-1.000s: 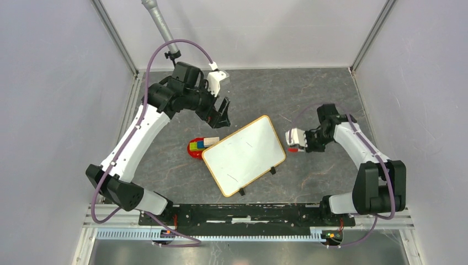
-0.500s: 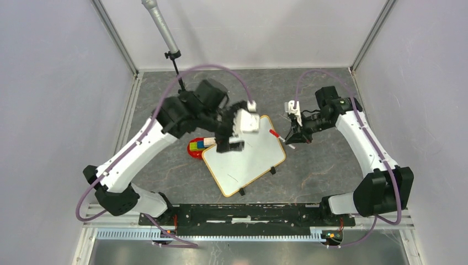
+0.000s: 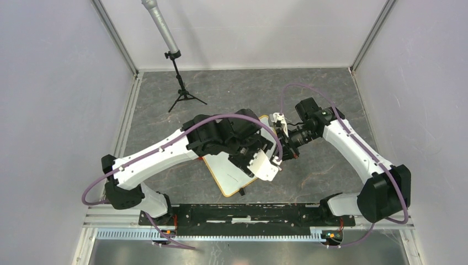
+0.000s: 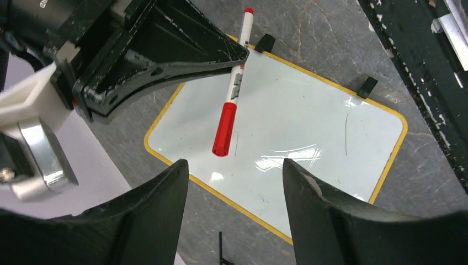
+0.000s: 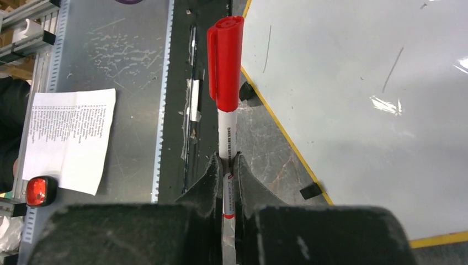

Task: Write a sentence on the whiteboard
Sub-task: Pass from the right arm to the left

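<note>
The whiteboard (image 4: 309, 127) lies flat on the grey table, white with a yellow-orange frame. In the top view my left arm covers most of the whiteboard (image 3: 222, 172). No sentence shows on it, only a few faint thin marks. My right gripper (image 5: 227, 161) is shut on the white barrel of a red-capped marker (image 5: 225, 61), which it holds over the board's edge. In the left wrist view the marker (image 4: 232, 88) hangs above the board, red cap toward me. My left gripper (image 4: 234, 187) is open just short of the cap, with nothing between its fingers.
A microphone stand on a small tripod (image 3: 179, 91) stands at the back left. A black rail (image 3: 243, 212) runs along the near edge. Beyond it, a printed sheet (image 5: 69, 138) lies on the metal bench. The right gripper (image 3: 289, 148) hovers by the board's right corner.
My left arm has swung from the back left across the board to face the marker, its jaws narrowing. My right gripper has carried the marker left, to the board's right corner.
</note>
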Controlling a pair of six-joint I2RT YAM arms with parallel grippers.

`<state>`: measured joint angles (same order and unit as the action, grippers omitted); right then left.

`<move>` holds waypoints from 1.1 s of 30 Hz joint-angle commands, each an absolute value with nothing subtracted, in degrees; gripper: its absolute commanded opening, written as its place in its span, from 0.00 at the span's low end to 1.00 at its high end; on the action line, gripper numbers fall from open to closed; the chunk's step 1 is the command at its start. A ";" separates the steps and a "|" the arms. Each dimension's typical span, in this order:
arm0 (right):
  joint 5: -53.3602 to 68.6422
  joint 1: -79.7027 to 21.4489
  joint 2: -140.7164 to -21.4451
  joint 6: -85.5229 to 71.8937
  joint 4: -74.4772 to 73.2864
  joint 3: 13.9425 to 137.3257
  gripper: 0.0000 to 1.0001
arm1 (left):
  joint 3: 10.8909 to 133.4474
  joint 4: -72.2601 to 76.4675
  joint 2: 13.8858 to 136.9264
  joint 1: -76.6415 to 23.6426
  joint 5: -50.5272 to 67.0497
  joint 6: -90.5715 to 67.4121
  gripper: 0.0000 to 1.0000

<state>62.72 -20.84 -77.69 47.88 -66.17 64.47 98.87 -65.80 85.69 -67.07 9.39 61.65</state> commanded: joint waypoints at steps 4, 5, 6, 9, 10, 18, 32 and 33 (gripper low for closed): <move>66.16 -23.62 -74.25 41.07 -61.29 62.89 0.00 | 98.54 -64.29 87.92 -69.77 3.20 68.37 0.66; 66.26 -23.93 -74.25 40.65 -61.09 63.00 0.00 | 98.44 -64.25 88.25 -70.02 2.84 68.50 0.66; 66.30 -24.12 -74.10 40.46 -61.07 63.09 0.00 | 98.29 -64.37 88.45 -70.35 2.52 68.55 0.64; 66.58 -24.68 -74.05 39.70 -60.82 63.35 0.00 | 96.86 -64.25 88.60 -71.03 1.40 69.31 0.62; 66.54 -24.99 -73.97 39.43 -60.61 63.45 0.00 | 96.48 -64.25 88.72 -71.15 1.02 69.58 0.60; 66.42 -26.54 -73.04 36.01 -57.94 64.05 0.00 | 94.84 -64.20 89.19 -71.24 -1.34 68.64 0.34; 67.99 -16.61 -67.25 5.59 -23.93 66.38 0.71 | 93.86 -60.63 82.30 -58.65 17.94 38.58 0.02; 67.15 -15.82 -65.93 1.29 -19.28 65.23 0.72 | 93.27 -59.18 81.65 -56.76 20.56 35.67 0.02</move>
<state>66.11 -19.31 -71.13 20.64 -42.76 66.43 93.36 -63.66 85.67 -63.44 9.28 50.83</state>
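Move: My right hand holds the marker by its barrel, red cap leftward. From my open left hand the marker's middle is about 2 cm ahead, 6 cm right and 8 cm below; the cap is nearer, some 2 cm ahead, 2 right and 6 below. The whiteboard's centre lies roughly 8 cm ahead of the left hand, 7 cm to its left and 23 cm below. From my right hand, the left fingers are about 2 cm back, 6 left and 8 above. I sink my left hand about 4 cm onto the marker while my right eases it some 3 cm left and back towards it, and the left fingers pinch the red cap. Then my right fingers open, let go of the barrel and pull away forward and up, about 8 cm; my left keeps its grip, starting to rise and swing left with a slight wrist turn. ##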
